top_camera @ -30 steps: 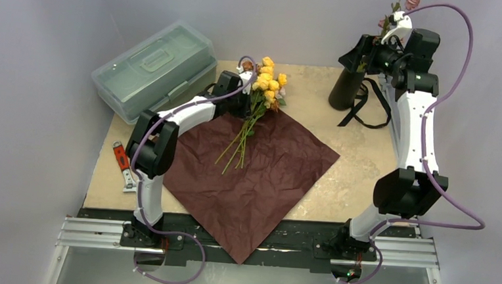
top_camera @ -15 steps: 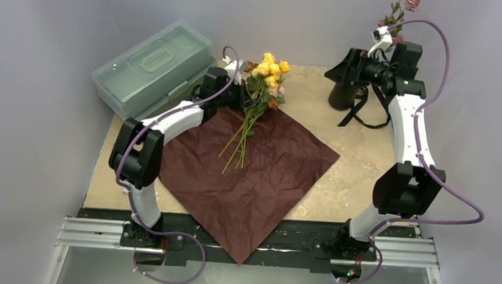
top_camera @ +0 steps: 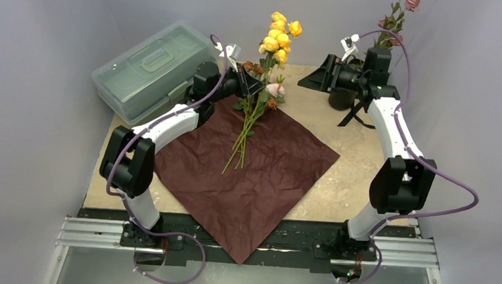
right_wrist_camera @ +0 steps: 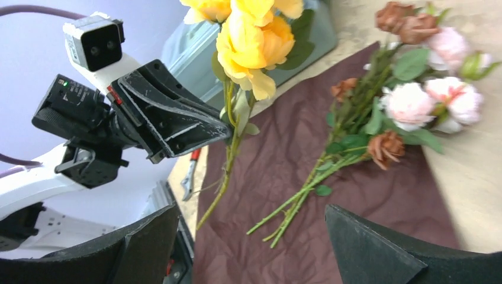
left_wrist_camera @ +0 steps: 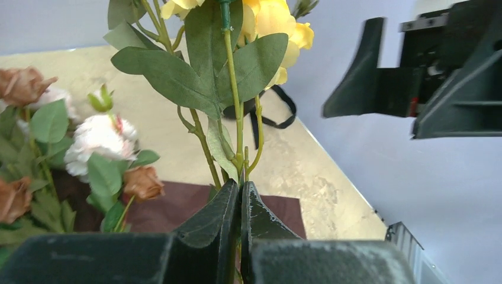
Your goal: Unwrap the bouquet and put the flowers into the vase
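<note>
My left gripper [top_camera: 253, 86] is shut on the green stem of a sprig of yellow flowers [top_camera: 281, 33] and holds it upright above the far corner of the maroon paper [top_camera: 259, 175]. The left wrist view shows the stem pinched between the closed jaws [left_wrist_camera: 241, 184]. The other flowers [top_camera: 251, 119], pink and dusky-red, lie on the paper. My right gripper [top_camera: 315, 77] stands wide open to the right of the sprig and faces it, with nothing in it [right_wrist_camera: 254, 248]. The black vase [top_camera: 340, 100] stands behind the right arm, mostly hidden, and a leafy pink-flowered stem [top_camera: 395, 18] rises from it.
A translucent lidded plastic box [top_camera: 154, 67] sits at the far left. A black ribbon [top_camera: 363, 117] lies by the vase. A red-handled tool [right_wrist_camera: 189, 171] lies on the table left of the paper. The walls stand close on both sides.
My left gripper has lifted the yellow sprig up off the paper and tilted it upright. My right gripper has swung left, away from the vase and toward the sprig, still open.
</note>
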{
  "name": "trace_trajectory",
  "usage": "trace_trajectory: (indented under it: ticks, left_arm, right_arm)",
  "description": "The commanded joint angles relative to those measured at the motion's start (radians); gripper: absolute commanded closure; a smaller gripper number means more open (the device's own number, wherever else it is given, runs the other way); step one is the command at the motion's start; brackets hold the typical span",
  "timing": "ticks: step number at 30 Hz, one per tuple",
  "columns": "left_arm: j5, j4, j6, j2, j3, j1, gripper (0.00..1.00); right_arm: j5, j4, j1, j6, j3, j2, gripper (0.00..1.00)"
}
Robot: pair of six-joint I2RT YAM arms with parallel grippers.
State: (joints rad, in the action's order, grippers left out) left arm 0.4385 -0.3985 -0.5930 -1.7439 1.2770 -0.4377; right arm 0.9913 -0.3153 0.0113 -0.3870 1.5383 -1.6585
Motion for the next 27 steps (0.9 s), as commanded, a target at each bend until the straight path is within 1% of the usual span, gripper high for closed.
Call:
trace_trajectory:
  ticks: [1, 5, 10, 13, 14, 16, 19, 25, 27]
  left_arm:
    - [0.060, -0.149, -0.045, 0.061, 0.022, -0.036, 1.00]
    - [0.086, -0.167, -0.050, 0.067, 0.045, -0.061, 1.00]
    - [0.139, -0.216, -0.074, 0.073, 0.048, -0.077, 1.00]
    - [0.173, -0.275, -0.114, 0.072, 0.040, -0.078, 1.00]
    - [0.177, -0.281, -0.121, 0.072, 0.038, -0.077, 1.00]
    - [0.183, -0.293, -0.133, 0.073, 0.038, -0.078, 1.00]
    - [0.194, -0.305, -0.145, 0.071, 0.044, -0.079, 1.00]
    - [0.220, -0.317, -0.167, 0.056, 0.074, -0.088, 1.00]
    - [0.228, -0.321, -0.169, 0.052, 0.079, -0.092, 1.00]
  right_arm:
    - [0.072, 0.147, -0.063, -0.122, 0.013, -0.028, 0.02]
    - [0.094, 0.280, -0.096, -0.238, 0.020, -0.059, 0.02]
    - [0.127, 0.538, -0.116, -0.443, 0.005, -0.094, 0.02]
    - [0.144, 0.695, -0.117, -0.572, -0.013, -0.115, 0.07]
    - [0.151, 0.755, -0.118, -0.622, -0.021, -0.121, 0.11]
    - [0.162, 0.833, -0.118, -0.686, -0.027, -0.131, 0.23]
    - [0.169, 0.873, -0.118, -0.723, -0.020, -0.139, 0.38]
    - [0.168, 0.936, -0.119, -0.782, -0.018, -0.150, 0.52]
    - [0.175, 0.937, -0.120, -0.783, -0.011, -0.152, 0.59]
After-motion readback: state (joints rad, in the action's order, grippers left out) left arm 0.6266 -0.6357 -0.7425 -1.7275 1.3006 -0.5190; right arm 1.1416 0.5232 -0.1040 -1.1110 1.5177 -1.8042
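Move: The left hand holds the yellow flowers upright by their stems; the open right gripper is about 13 cm to its right, roughly level fore and aft and 4 cm higher. From the right hand the yellow flowers' stems are some 12 cm left, about level with it. The pink flowers lie on the wrap 12 cm ahead, 10 cm left and 26 cm down; the vase stands about 10 cm ahead, 12 cm right, its middle 18 cm below. The left hand keeps its shut grip on the yellow flowers' stems and brings them up about 7 cm, back 6 and right 5 towards the right gripper, turning some 15 degrees clockwise. The wide-open right hand reaches left about 7 cm to the stems just under the yellow heads, then rises 6 cm alongside them, rolling its left side up some 20 degrees as its fingers close to about half open around the stems. ##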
